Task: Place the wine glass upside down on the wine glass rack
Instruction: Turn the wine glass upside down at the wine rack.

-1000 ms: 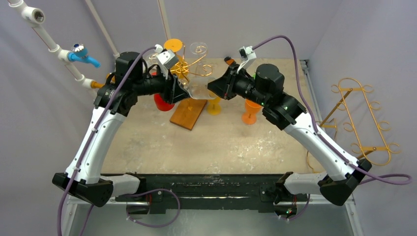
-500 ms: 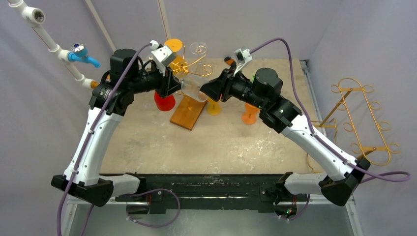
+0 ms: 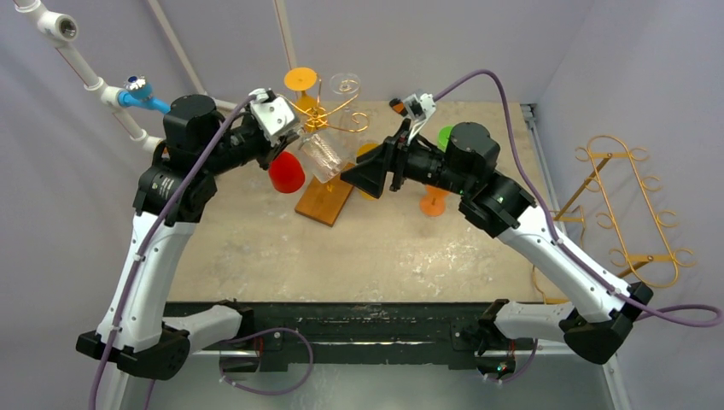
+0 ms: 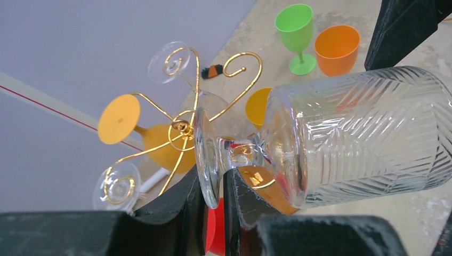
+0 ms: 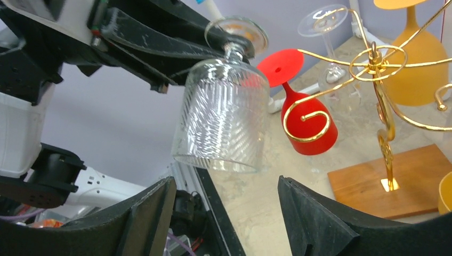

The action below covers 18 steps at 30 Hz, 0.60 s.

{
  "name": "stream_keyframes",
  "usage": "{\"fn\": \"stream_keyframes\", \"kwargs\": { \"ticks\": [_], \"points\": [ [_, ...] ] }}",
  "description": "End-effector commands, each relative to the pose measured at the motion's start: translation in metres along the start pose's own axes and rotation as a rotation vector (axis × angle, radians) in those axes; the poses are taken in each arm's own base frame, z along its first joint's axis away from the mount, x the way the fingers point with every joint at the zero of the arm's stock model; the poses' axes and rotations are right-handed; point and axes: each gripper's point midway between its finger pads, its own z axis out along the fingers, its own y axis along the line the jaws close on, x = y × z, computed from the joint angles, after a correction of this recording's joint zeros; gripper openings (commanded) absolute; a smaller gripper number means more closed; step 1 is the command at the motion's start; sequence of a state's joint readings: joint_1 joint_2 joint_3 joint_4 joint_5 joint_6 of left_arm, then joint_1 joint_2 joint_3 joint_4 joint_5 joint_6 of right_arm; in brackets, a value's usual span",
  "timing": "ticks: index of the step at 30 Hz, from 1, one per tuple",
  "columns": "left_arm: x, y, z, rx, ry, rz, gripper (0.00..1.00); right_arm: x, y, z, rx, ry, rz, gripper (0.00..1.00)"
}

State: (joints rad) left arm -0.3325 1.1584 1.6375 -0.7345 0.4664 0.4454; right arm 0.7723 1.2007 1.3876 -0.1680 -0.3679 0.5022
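The clear ribbed wine glass (image 3: pixel 318 155) hangs tilted above the table, foot up and bowl pointing down toward the right. My left gripper (image 3: pixel 289 137) is shut on its round foot; in the left wrist view the fingers (image 4: pixel 237 200) pinch the foot disc next to the stem, with the bowl (image 4: pixel 362 133) sticking out to the right. My right gripper (image 3: pixel 369 171) is open just right of the bowl, and its wrist view shows the glass (image 5: pixel 224 122) free above the spread gripper (image 5: pixel 226 200). The gold wire rack (image 3: pixel 329 111) on a wooden base (image 3: pixel 326 198) stands just behind.
An orange glass (image 3: pixel 300 79) and a clear glass (image 3: pixel 345 84) hang upside down on the rack. A red glass (image 3: pixel 286 173) hangs inverted from the rack too. Green (image 4: pixel 294 26), orange (image 4: pixel 336 45) and yellow (image 4: pixel 258 106) glasses stand to the right. A second gold rack (image 3: pixel 627 205) lies off the table.
My right gripper has opened and let go of the glass bowl. My left gripper has shut on the foot and carried the glass left, turning its bowl downward.
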Motion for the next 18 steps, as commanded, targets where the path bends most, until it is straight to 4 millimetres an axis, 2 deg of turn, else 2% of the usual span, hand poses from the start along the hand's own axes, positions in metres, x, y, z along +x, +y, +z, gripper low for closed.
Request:
{"fn": "stream_keyframes", "kwargs": {
  "ticks": [1,4,5,6,9,13,18],
  "points": [
    [-0.041,0.023,-0.019,-0.119,-0.134,0.215,0.00,-0.004,0.016,-0.016,-0.029,0.031,-0.068,0.81],
    [-0.043,0.028,-0.022,-0.155,-0.147,0.282,0.00,-0.001,0.011,-0.024,0.005,0.056,-0.085,0.91],
    [-0.044,0.030,-0.023,-0.165,-0.150,0.305,0.00,-0.002,0.012,-0.026,0.006,0.055,-0.093,0.98],
    [-0.045,0.031,-0.023,-0.173,-0.155,0.326,0.00,-0.004,0.015,-0.027,-0.001,0.055,-0.100,0.99],
    [-0.051,0.034,-0.028,-0.206,-0.188,0.400,0.00,-0.013,0.023,-0.032,-0.014,0.059,-0.130,0.99],
    [-0.065,0.029,-0.037,-0.213,-0.251,0.541,0.00,-0.025,0.035,-0.030,-0.059,0.059,-0.160,0.99],
    [-0.085,0.012,-0.052,-0.191,-0.349,0.740,0.00,-0.028,0.039,-0.011,-0.107,0.114,-0.172,0.99]
  ]
}}
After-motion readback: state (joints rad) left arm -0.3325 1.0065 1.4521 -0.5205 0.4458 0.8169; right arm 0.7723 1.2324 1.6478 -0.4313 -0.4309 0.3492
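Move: The rack's hub lies about 8 cm ahead of the left hand, 5 cm to its right and 5 cm below; its free near curl is some 5 cm right, 1 cm back and 5 cm below. The hung red glass sits almost under this hand, 1 cm back, 2 cm left, its middle about 12 cm below. From the right hand the hub lies roughly 14 cm ahead, 13 cm left and 6 cm below. Still pinching the clear glass by its short stem just under the foot, the left hand rolls some 25 degrees about its finger line, clockwise seen from behind the hand, while rising about 2.5 cm and easing left to swing the bowl under the foot. The empty right hand opens fully, dips slightly, then climbs to a net 4 cm up while drawing back and right, away from the glass. ##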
